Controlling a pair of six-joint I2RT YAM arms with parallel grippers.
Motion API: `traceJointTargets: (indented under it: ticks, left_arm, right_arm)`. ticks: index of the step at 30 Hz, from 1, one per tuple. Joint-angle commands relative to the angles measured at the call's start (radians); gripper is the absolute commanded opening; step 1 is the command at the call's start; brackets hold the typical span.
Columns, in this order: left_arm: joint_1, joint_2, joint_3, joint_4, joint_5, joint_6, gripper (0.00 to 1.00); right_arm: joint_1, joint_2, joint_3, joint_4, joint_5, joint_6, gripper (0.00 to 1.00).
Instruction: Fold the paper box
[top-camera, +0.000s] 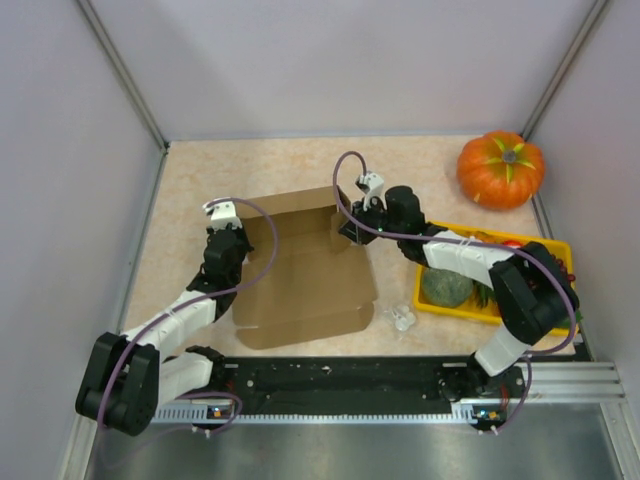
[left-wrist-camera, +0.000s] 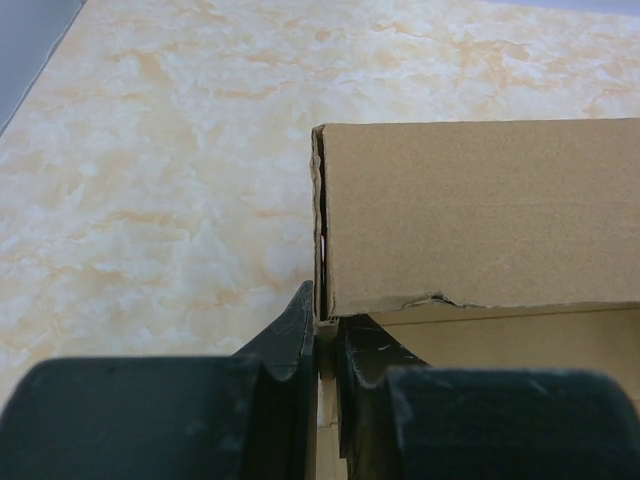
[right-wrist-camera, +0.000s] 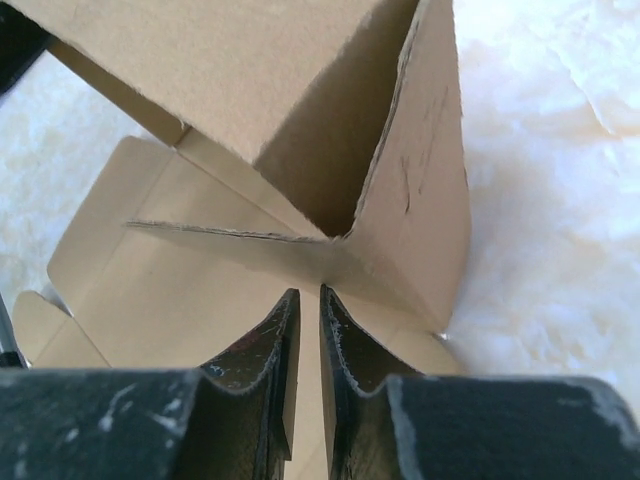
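Note:
The paper box (top-camera: 300, 285) is a brown cardboard sheet lying mid-table, its far panel (left-wrist-camera: 480, 210) folded upright. My left gripper (top-camera: 233, 243) is at the sheet's left edge, below that panel's left end. In the left wrist view that gripper (left-wrist-camera: 326, 312) is shut on a thin cardboard edge. My right gripper (top-camera: 353, 232) is at the raised right corner. In the right wrist view its jaws (right-wrist-camera: 308, 298) stand almost together with nothing between them, just short of the upright corner fold.
An orange pumpkin (top-camera: 500, 170) sits at the back right. A yellow tray (top-camera: 548, 250) by the right arm holds a green vegetable (top-camera: 445, 287) and other items. A small clear plastic piece (top-camera: 402, 318) lies near the box's right front corner. Walls enclose the table.

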Motion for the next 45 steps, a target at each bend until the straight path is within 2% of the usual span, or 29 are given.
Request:
traceJointTargets:
  ticks: [1, 6, 11, 13, 17, 21, 25, 32, 37, 40, 41, 42, 43, 45]
  left_arm:
    - [-0.005, -0.007, 0.02, 0.04, 0.005, 0.009, 0.0]
    - [-0.005, -0.009, 0.019, 0.04, -0.001, 0.013, 0.0]
    - [-0.005, -0.005, 0.022, 0.04, 0.002, 0.015, 0.0]
    - [-0.005, -0.004, 0.022, 0.04, 0.003, 0.012, 0.0]
    - [-0.005, 0.001, 0.026, 0.043, 0.005, 0.009, 0.0]
    - [-0.005, 0.005, 0.033, 0.04, -0.001, 0.012, 0.0]
    - [-0.005, 0.004, 0.04, 0.036, 0.0, 0.022, 0.0]
    - [-0.005, 0.007, 0.042, 0.035, 0.006, 0.028, 0.0]
    - [-0.005, 0.005, 0.046, 0.03, 0.016, 0.022, 0.0]
    - [-0.005, 0.002, 0.043, 0.027, 0.017, 0.016, 0.0]
    - [-0.005, 0.001, 0.042, 0.026, 0.016, 0.015, 0.0]
    - [-0.005, -0.001, 0.042, 0.024, 0.013, 0.013, 0.0]
    - [-0.005, -0.002, 0.04, 0.023, 0.014, 0.013, 0.0]
    - [-0.005, -0.012, 0.04, 0.018, 0.017, 0.013, 0.0]
  right_arm:
    - [-0.001, -0.116, 0.02, -0.173, 0.068, -0.088, 0.13]
    - [-0.021, -0.16, 0.02, -0.262, 0.108, -0.131, 0.11]
    - [-0.056, -0.173, 0.005, -0.264, 0.144, -0.171, 0.12]
    - [-0.075, -0.148, 0.015, -0.252, 0.092, -0.225, 0.16]
    - [-0.078, -0.081, 0.02, -0.191, -0.005, -0.376, 0.38]
    - [-0.077, -0.012, 0.069, -0.186, -0.077, -0.52, 0.42]
    - [-0.081, 0.044, 0.127, -0.166, -0.106, -0.591, 0.46]
    - [-0.078, 0.079, 0.143, -0.039, -0.173, -0.541, 0.48]
    - [-0.06, 0.081, 0.083, 0.183, -0.119, -0.43, 0.44]
    - [-0.028, 0.107, 0.075, 0.248, -0.067, -0.38, 0.41]
    - [-0.009, 0.113, 0.075, 0.271, -0.014, -0.387, 0.54]
    - [0.005, 0.12, 0.071, 0.296, 0.058, -0.396, 0.61]
    - [0.021, 0.136, 0.063, 0.32, 0.1, -0.404, 0.63]
    - [0.028, 0.157, 0.057, 0.401, 0.174, -0.392, 0.6]
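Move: The right hand's goal, the loose end flap at the box's far right corner, lies about 5 cm ahead, 2 cm to its left and slightly above. The folded-over top strip of the far wall has its middle about 13 cm left and 8 cm ahead; the box floor's middle is some 10 cm left, 8 cm back and well below. The melon is about 25 cm right and 13 cm back. From the left hand the flap lies roughly 23 cm right and 3 cm ahead. Rightwards first, the right hand swings about 6 cm away from the corner with its fingers nearly shut, dips some 4 cm while starting back left, then climbs forward and left towards the end flap. The fingers spread past half open, either side of the corner, and the wrist tips up about 25 degrees. The left hand holds still, keeping its pinch on the wall's left end. ##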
